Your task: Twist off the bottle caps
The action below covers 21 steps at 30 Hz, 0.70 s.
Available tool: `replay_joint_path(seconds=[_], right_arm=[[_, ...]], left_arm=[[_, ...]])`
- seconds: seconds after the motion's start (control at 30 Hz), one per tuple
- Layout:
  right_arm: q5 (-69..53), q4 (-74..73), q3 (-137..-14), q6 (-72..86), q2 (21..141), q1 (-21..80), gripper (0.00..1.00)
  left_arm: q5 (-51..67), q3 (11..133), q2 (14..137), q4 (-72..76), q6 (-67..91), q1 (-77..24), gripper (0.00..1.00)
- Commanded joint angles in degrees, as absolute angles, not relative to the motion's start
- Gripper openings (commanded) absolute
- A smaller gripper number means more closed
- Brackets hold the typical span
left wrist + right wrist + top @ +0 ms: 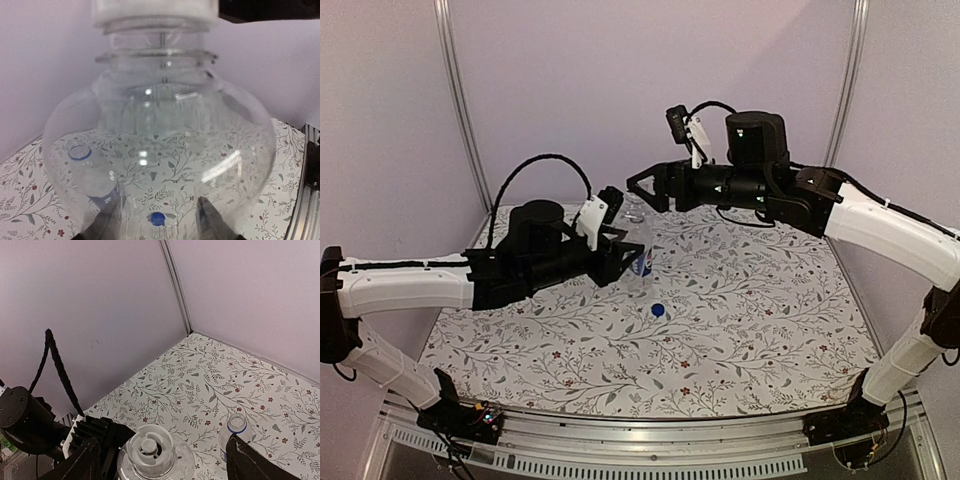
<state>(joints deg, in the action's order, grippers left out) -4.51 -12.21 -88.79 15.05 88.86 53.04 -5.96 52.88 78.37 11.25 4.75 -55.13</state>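
The unlabelled clear bottle (160, 150) fills the left wrist view, its whitish cap (155, 12) still on the neck. My left gripper (160, 201) is shut on its body, one finger on each side. From above, that cap (150, 447) lies between the wide-apart fingers of my open right gripper (162, 465), which touch nothing. The labelled bottle (642, 262) stands upright beside the left gripper (623, 255), its mouth (236, 422) open with a blue ring. A blue cap (658, 309) lies loose on the cloth just in front. The right gripper (638, 188) hovers over the clear bottle (635, 212).
A floral cloth (750, 300) covers the table, with pale walls close behind and at both sides. A metal rail (650, 440) runs along the near edge between the arm bases. A black cable (535, 165) loops above the left wrist.
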Motion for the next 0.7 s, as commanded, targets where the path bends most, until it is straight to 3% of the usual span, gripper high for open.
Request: replay_joint_path(seconds=[0.0,0.33,0.67], right_arm=[[-3.43,-12.59,-91.77,15.48,90.51,54.09,0.81],[-5.43,-12.2,-92.44,15.03,92.05,54.17,0.57],[-6.63,-11.69,-92.64,15.38,93.14,54.2,0.57]], left_arm=[[-7.83,54.75,77.85,11.12,5.4,-56.15,0.47],[-7.64,54.67,77.96,11.12,5.22,-56.17,0.47],[-7.63,54.55,77.64,11.06,4.94,-56.23,0.47]])
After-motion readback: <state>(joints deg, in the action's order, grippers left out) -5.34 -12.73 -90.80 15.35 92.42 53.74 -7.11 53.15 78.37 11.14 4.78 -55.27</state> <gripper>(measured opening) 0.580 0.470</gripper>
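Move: The white cap on the clear bottle, held upright in the left hand, lies about 2 cm left of the right hand point, 1 cm ahead and 2 cm below. From the left hand, that cap is roughly 11 cm up, 1 cm ahead and 1 cm to the right. Down on the table, the opened Pepsi bottle stands some 9 cm ahead of the right hand, level with it sideways and 27 cm below, and the loose blue cap lies 2 cm back, 4 cm right and 37 cm below. The right hand eases about 2 cm left and some 1.5 cm down onto the white cap, its attitude nearly unchanged, while its fingers narrow from wide open to a little over half open so that they straddle the cap more closely, without plainly clamping it. The left hand stays in place with its grip on the clear bottle unchanged, holding it upright under the right fingers. ##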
